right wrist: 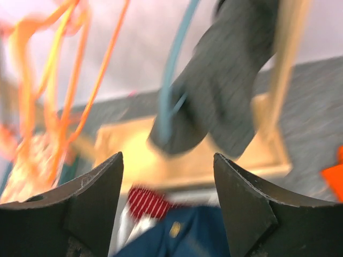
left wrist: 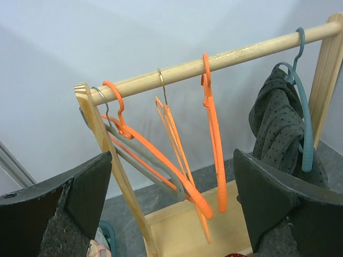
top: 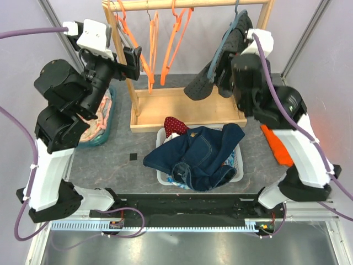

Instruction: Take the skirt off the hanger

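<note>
A dark dotted skirt (top: 212,72) hangs on a teal hanger (left wrist: 305,107) at the right end of the wooden rail (left wrist: 214,61). It also shows in the left wrist view (left wrist: 278,128) and, blurred, in the right wrist view (right wrist: 225,96). My right gripper (top: 226,69) is open and empty, close in front of the skirt, which hangs just beyond its fingertips (right wrist: 241,182). My left gripper (top: 132,62) is open and empty, held high at the left end of the rack, facing several empty orange hangers (left wrist: 209,144).
The wooden rack base (top: 187,107) stands at the back centre. A white basket (top: 238,168) with a blue denim garment (top: 193,154) and a red dotted cloth (top: 175,126) is in front. A teal bin (top: 102,135) of pink clothes sits left. An orange item (top: 276,146) lies right.
</note>
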Robot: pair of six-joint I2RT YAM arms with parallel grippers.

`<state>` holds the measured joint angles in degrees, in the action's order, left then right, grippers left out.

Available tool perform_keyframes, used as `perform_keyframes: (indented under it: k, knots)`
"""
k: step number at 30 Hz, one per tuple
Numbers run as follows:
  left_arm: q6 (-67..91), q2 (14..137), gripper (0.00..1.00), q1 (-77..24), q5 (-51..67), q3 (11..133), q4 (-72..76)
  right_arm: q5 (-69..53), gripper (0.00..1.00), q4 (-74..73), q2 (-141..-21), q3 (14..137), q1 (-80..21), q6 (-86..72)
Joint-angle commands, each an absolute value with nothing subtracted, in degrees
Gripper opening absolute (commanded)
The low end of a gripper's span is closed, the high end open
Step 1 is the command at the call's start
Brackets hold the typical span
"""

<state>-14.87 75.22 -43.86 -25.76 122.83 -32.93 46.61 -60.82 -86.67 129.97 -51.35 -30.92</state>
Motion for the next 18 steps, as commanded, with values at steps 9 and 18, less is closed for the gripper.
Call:
perform_keyframes:
  k: [9, 18]
  knots:
    - [-15.73, 70.32, 0.99, -44.03, -22.68, 114.88, -35.24, 14.08, 0.73, -48.17, -93.60, 134.03, -22.15, -27.51]
    - [-14.59, 69.52, 1.00, -44.03, -21.71, 111.71, -36.12, 6.68, 0.72, -40.35, -93.42, 131.92, -21.09, -29.79]
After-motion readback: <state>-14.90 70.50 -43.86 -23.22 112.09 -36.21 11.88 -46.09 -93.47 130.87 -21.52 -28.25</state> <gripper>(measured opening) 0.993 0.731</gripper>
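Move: The grey dotted garment hangs about 18 cm ahead of the right gripper, some 4 cm to its right, its middle about 8 cm lower. Its blue hanger is about 15 cm ahead, straight in line and level with the gripper; the rack's right post stands about 17 cm ahead and 12 cm right, and the nearest orange hanger about 14 cm ahead and 16 cm left. From the left gripper the garment lies roughly 18 cm ahead, 34 cm right and 18 cm lower. Drive the right gripper, fingers still open, about 12 cm forward towards the grey garment, swinging out to the right by some 8 cm on the way, then easing half of that back left while its left side rolls up about 10 degrees. Meanwhile lower the open left gripper about 5 cm beside the rack, clear of the orange hangers. ##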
